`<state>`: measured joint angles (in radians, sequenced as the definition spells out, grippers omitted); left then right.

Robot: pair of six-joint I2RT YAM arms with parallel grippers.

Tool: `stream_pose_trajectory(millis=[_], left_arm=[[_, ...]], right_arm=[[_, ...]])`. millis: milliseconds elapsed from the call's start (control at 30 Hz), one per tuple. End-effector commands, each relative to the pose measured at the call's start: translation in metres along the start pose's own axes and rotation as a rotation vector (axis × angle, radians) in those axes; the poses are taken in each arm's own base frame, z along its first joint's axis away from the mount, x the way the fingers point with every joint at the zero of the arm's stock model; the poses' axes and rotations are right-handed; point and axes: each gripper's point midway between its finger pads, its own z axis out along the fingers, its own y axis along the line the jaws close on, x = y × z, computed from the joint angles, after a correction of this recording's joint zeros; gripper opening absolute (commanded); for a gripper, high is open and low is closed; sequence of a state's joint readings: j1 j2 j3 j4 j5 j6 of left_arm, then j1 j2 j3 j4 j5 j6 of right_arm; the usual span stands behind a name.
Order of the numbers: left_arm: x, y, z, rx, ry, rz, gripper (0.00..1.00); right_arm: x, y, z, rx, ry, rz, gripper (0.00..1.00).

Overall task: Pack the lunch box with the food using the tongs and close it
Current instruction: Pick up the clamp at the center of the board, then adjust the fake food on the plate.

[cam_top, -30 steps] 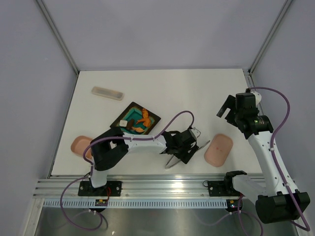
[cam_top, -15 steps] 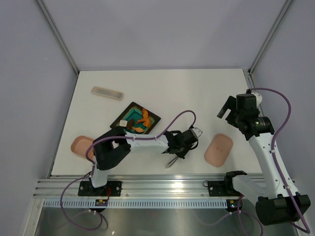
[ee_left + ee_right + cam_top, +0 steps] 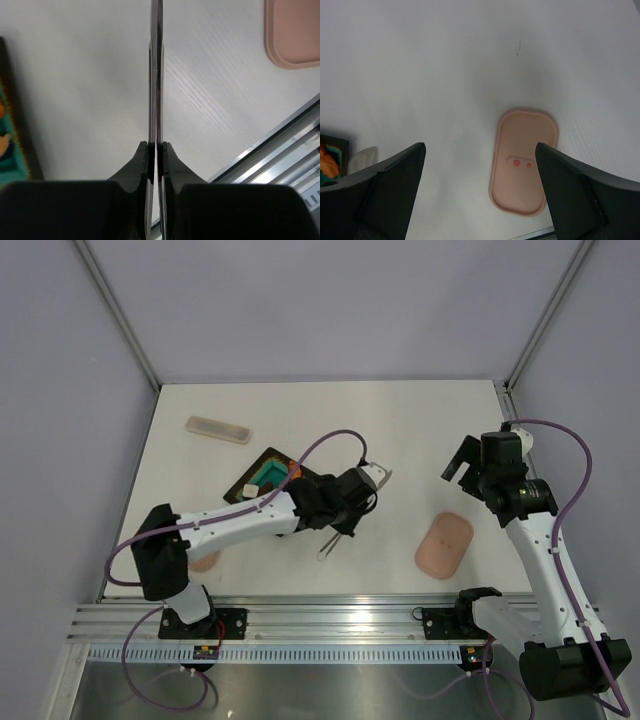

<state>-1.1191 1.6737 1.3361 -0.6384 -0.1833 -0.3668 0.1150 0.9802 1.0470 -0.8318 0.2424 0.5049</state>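
Observation:
My left gripper [image 3: 345, 517] is shut on the slim silver tongs [image 3: 329, 544], holding them off the table with their free end slanting toward the near edge. In the left wrist view the two tong arms [image 3: 156, 75] are pressed flat together between my fingers [image 3: 142, 160]. One salmon-pink oval part of the lunch box [image 3: 444, 543] lies right of the tongs, hollow side up [image 3: 524, 160]. Another pink part [image 3: 207, 561] peeks from under the left arm. Orange food [image 3: 293, 471] sits in the dark tray [image 3: 262, 472]. My right gripper [image 3: 460, 462] hangs open [image 3: 480, 147] above the table, empty.
A long pale translucent case [image 3: 218, 428] lies at the back left. The dark tray with its teal centre is partly covered by the left arm. A metal rail [image 3: 340, 620] runs along the near table edge. Grey walls enclose the back and sides.
My left gripper closed on the tongs, lifted them and carried them left and back toward the tray; the left arm stretched out. The right arm stayed put.

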Motion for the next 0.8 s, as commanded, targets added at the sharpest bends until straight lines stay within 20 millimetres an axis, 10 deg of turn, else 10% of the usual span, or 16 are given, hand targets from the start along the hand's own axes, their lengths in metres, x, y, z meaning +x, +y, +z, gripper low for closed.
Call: stream_pose_trajectory(millis=[0,333,767], left_arm=[[-0.018,0.035,-0.051,-0.056,-0.07,-0.081,0.06],[0.003,0.117,-0.106,-0.13,-0.02,-0.378,0.19],[0.009,0.141,-0.124,-0.198,-0.007,-0.453,0.38]], right_arm=[[-0.01,0.006,-0.003,-0.037,-0.048,0.02,0.99],[-0.01,0.011,-0.002,-0.058,-0.046,0.012,0.99],[-0.01,0.009,-0.002,-0.052,-0.051,-0.001,0.99]])
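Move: The clamp is already off the board in the left hand. The lunch box it is carried to lies about 14 cm ahead of this hand, 21 cm to its left and 10 cm lower. The pink tray sits level with the hand, some 18 cm to its right and 11 cm lower. From the right hand, the lunch box is roughly 6 cm ahead, 43 cm to the left and 19 cm below. The clamp, still pinched between the left fingers, is carried some 16 cm left and 7 cm up towards the lunch box, a little forward as well. The hand turns about 25 degrees counter-clockwise on the way, then levels off and slows. Partway across the nearly shut fingers ease open to over a third, keeping both clamp legs between them. ##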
